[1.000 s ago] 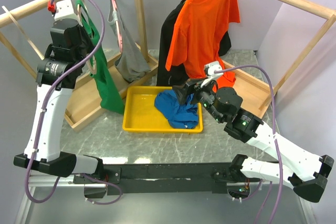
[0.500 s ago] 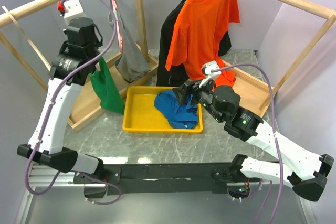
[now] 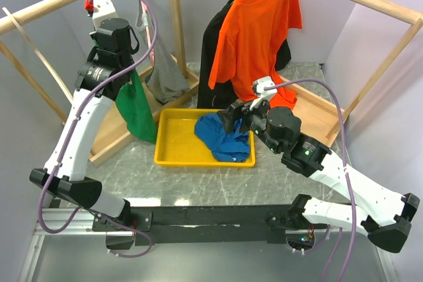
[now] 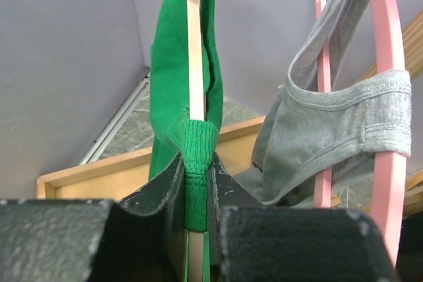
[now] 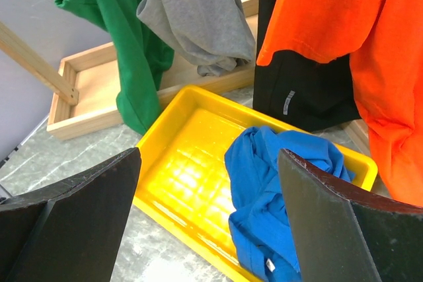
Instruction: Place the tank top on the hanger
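Note:
The green tank top [image 3: 135, 107] hangs from my raised left gripper [image 3: 121, 64] at the back left, its hem near the wooden base frame. In the left wrist view my left gripper [image 4: 197, 186] is shut on the top's ribbed green strap [image 4: 198, 156] together with the pale wooden hanger [image 4: 192, 37], which runs up inside the top [image 4: 172, 77]. In the top view the hanger is mostly hidden behind the arm. My right gripper [image 3: 229, 118] is open and empty above the yellow tray; the right wrist view [image 5: 210, 156] shows its fingers spread wide. The green top [image 5: 125, 44] also shows there.
A grey tank top [image 3: 162, 74] hangs on a pink hanger [image 4: 390, 64] just right of the green top. An orange T-shirt [image 3: 254, 31] and a black garment [image 3: 210, 51] hang further right. A yellow tray [image 3: 175, 146] holds a blue garment [image 3: 225, 138]. Wooden rack rails [image 3: 53, 4] cross overhead.
My left arm has swung right and towards the back, carrying the green top and hanger closer to the grey tank top. My right arm has not moved.

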Controlling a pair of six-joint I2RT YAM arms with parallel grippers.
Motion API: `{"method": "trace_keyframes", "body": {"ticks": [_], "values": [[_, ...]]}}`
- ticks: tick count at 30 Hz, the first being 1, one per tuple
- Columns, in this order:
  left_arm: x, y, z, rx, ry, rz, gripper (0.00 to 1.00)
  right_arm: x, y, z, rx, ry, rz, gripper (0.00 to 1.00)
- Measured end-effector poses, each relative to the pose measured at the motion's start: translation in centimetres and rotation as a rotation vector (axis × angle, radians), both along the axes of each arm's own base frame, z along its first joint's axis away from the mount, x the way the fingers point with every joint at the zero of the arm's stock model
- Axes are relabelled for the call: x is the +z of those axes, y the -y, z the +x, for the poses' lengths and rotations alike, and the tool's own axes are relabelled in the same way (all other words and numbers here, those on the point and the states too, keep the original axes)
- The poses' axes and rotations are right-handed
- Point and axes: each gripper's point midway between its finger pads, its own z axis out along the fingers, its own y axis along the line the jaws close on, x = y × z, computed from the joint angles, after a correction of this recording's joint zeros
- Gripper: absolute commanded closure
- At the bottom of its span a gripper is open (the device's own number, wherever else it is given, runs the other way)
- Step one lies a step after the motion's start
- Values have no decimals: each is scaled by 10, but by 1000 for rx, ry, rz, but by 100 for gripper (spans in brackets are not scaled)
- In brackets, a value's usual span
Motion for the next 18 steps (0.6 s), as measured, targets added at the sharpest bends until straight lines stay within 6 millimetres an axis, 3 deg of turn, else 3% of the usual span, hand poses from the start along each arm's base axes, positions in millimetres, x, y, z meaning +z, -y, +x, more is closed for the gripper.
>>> {"method": "trace_keyframes", "body": {"ticks": [5,8,11,14,15,18], "values": [[-2,3,4,-11,-1,0,70,0,0,0,0,-2,3,9],[1,2,2,-12,8,3,48,0,0,0,0,-4,7,9],[7,0,-4,-14,26,-1,40,0,-1,-1,1,-8,12,9],[18,-1,-14,-30,51,-7,14,0,-1,-2,4,-13,20,8],[22,-2,-18,-34,59,-8,1,0,-1,-3,6,-15,23,8],[34,-5,-31,-49,81,-17,0,0,0,-6,12,-21,36,8]]}}
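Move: The green tank top on its wooden hanger is already in the left hand's pinch at the near strap; its middle hangs about 8 cm ahead and 13 cm lower, not off to either side. The spot where the hanger hooks the wooden rail is roughly 13 cm ahead, 6 cm left and 10 cm above. The grey tank top hangs some 10 cm ahead, 14 cm right and 12 cm lower. From the right hand, the green one lies about 23 cm ahead, 30 cm left and 3 cm lower. The green strap and the hanger's near end come free of the left fingers: after barely half a centimetre of forward creep, the nearly shut gripper spreads wide. As it opens, the left hand backs off towards the base and rises, about 3.5 cm each way, leaving the strap between and beyond the parted fingers and tipping up some 5 degrees. ##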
